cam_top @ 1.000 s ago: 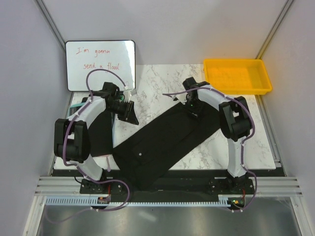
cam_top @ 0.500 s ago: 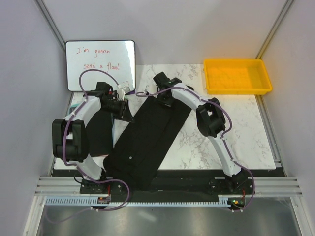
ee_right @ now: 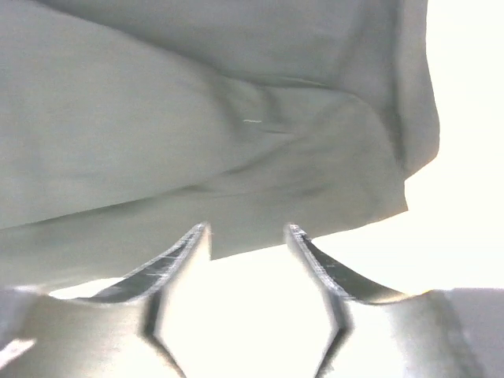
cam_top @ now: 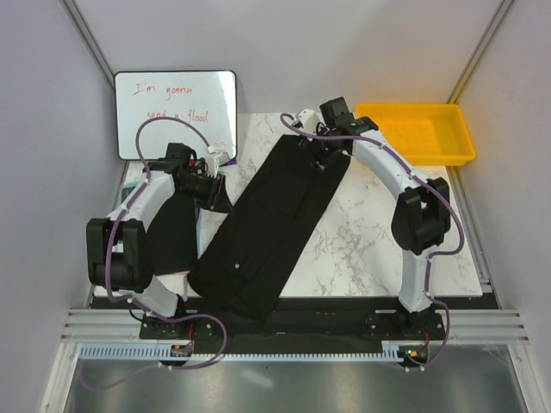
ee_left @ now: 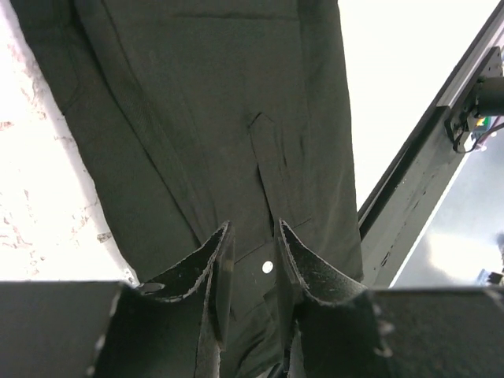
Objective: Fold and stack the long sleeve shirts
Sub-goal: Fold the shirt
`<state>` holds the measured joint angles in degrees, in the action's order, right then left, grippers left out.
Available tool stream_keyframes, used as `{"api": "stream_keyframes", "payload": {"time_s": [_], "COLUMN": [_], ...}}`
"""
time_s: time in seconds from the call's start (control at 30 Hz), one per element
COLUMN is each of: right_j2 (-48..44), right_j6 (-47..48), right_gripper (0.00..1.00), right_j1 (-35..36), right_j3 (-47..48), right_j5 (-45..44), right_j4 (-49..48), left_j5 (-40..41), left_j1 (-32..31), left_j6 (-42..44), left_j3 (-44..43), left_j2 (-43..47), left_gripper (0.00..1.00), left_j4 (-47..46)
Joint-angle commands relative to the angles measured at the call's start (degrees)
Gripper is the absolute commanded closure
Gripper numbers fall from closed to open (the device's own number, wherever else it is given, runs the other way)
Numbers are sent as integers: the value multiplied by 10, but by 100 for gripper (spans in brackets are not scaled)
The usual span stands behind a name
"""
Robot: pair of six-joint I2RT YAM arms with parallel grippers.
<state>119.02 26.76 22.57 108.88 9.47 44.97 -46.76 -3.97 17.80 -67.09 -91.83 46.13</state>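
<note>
A black long sleeve shirt [cam_top: 267, 228] lies folded into a long strip, running diagonally from the back middle of the table to the near left. My left gripper [cam_top: 220, 200] sits at its left edge. In the left wrist view its jaws [ee_left: 253, 228] stand narrowly apart with the shirt's cloth [ee_left: 236, 118] lying below them, a pale button [ee_left: 268, 268] showing in the gap. My right gripper [cam_top: 317, 153] hovers at the strip's far end. In the right wrist view it [ee_right: 248, 228] is open, with the cloth's edge [ee_right: 197, 118] just past its fingertips and nothing between them.
A whiteboard [cam_top: 176, 112] with red writing leans at the back left. A yellow tray [cam_top: 413, 160] stands at the back right. A second flat black thing [cam_top: 176, 237] lies under my left arm. The marble tabletop [cam_top: 370, 232] shows to the right, with a metal rail [ee_left: 417, 197] at its near edge.
The right arm swung the shirt's far end left, then to the back middle, so the strip lies steeper. Its jaws widened and the cloth is out of them. The left gripper hardly moved.
</note>
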Motion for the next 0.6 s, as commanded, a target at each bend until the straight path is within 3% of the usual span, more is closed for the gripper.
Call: {"api": "stream_keyframes", "payload": {"time_s": [0.0,0.13,0.4,0.57], "right_j2": [-17,4,64,134], "right_j6": [-84,-100,-70,-37], "right_gripper": [56,71,74,75], "right_j1": [22,21,18,-15], "right_j3": [-79,-115,-129,-33], "right_j5": [96,107,70,-30], "right_j4": [13,1,0,-3], "left_j5": [-11,-21,-17,-14], "left_j1": [-4,-4,-4,-4], "left_j6": [31,10,14,19], "left_j3": [-1,-9,3,22], "left_j2": [17,27,49,56], "left_gripper": [66,66,64,64], "left_j4": [-13,-22,-23,-23]}}
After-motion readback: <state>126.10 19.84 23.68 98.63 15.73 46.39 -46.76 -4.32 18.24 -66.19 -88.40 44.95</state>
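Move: The shirt lies slantwise under the right hand. The spot on its right long edge that this hand goes for is about 7 cm back, 1 cm left and some 12 cm below. The shirt's far right corner is roughly 5 cm ahead and 7 cm right of the hand, and the yellow bin about 12 cm ahead and 21 cm right. From the left hand the spot lies around 6 cm ahead and 22 cm right, 11 cm below. The right fingertips come down onto the shirt's right long edge. The hand lifts slightly at first while drawing back and a little left, then sinks steeply to finish some 11 cm lower and 7 cm farther back, easing forward about a centimetre at the end. Meanwhile the fingers tip to point nearly straight down and close from half open to about a quarter. ##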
